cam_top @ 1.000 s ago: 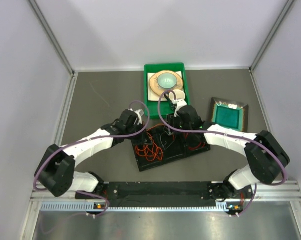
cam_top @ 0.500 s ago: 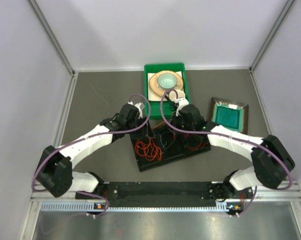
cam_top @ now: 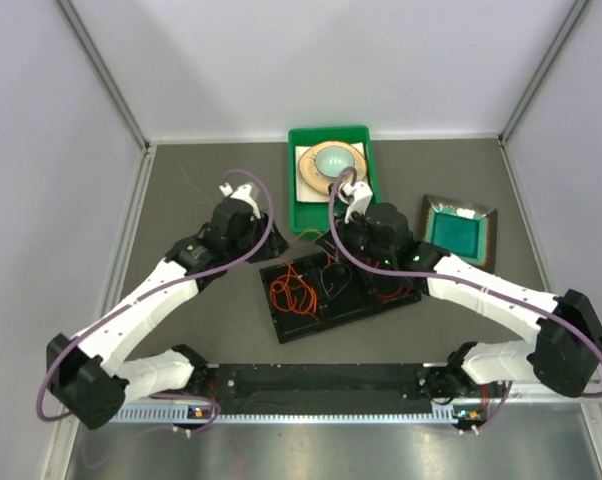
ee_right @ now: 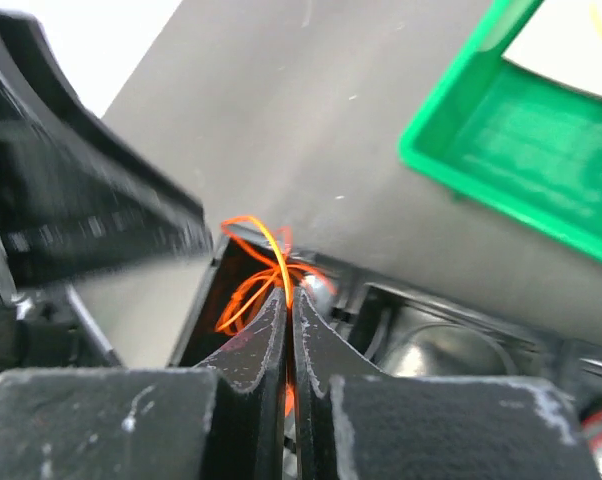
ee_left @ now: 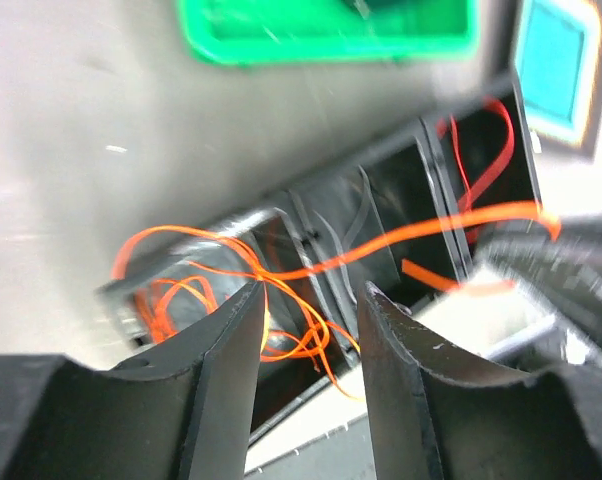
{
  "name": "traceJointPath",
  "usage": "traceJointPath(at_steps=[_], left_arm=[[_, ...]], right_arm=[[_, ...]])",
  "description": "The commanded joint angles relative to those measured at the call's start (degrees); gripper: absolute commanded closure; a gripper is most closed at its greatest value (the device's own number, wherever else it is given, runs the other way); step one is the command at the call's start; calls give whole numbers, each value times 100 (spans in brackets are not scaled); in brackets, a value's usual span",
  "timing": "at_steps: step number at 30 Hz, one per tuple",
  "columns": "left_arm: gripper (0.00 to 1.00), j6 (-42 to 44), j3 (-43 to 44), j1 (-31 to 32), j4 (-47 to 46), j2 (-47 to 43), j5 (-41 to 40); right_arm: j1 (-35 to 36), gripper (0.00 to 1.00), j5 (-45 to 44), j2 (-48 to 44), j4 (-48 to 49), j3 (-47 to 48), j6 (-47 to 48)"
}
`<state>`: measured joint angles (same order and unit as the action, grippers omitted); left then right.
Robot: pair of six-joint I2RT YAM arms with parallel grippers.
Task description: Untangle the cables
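Observation:
A black divided tray (cam_top: 319,326) holds the cables. The orange cable (cam_top: 293,295) lies heaped in its left compartment. The pale grey one (cam_top: 333,285) is in the middle compartment and the red one (cam_top: 396,291) in the right. My right gripper (ee_right: 289,292) is shut on a strand of the orange cable (ee_right: 253,268) above the tray's left end (cam_top: 333,246). In the left wrist view that strand (ee_left: 431,226) runs in a loose curve to the right from the heap. My left gripper (ee_left: 311,295) stands open with nothing between its fingers, off the tray's far left corner (cam_top: 273,241).
A green bin (cam_top: 369,160) with a wooden plate and a bowl stands just behind the tray. A square dish with a teal inside (cam_top: 459,230) sits at the right. A black rail (cam_top: 321,378) runs along the near edge.
My left gripper has opened and drawn back up and left from the tray. My right gripper has shut on the orange cable and shifted left over the tray.

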<state>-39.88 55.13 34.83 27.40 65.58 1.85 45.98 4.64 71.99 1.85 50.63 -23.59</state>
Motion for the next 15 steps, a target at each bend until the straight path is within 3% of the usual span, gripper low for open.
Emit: traceJointPath(at_steps=[1, 7, 15], left_arm=[[53, -257, 191, -371, 301, -589, -940], [53, -486, -11, -855, 477, -845, -1055], [53, -503, -143, -943, 407, -811, -871]], right_arm=[[175, 100, 378, 289, 649, -27, -644], [561, 100, 397, 1010, 923, -10, -963], [702, 100, 265, 1748, 1011, -1, -937]])
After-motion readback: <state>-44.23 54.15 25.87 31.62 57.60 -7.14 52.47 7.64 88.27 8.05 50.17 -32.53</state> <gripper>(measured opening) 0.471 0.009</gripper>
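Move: The right hand grips a strand of the orange cable; the cable's heap in the black tray's left compartment lies about 9 cm left, 5 cm back and 13 cm below. About 14 cm under that hand are the grey cable, 2 cm back and straight below, and the red cable, 3 cm back and 16 cm right. From the open, empty left hand the heap is about 7 cm back, 4 cm right and 11 cm down. Right hand lowers the held cable about 9 cm and leftward towards its heap; open left hand retreats leftward. ##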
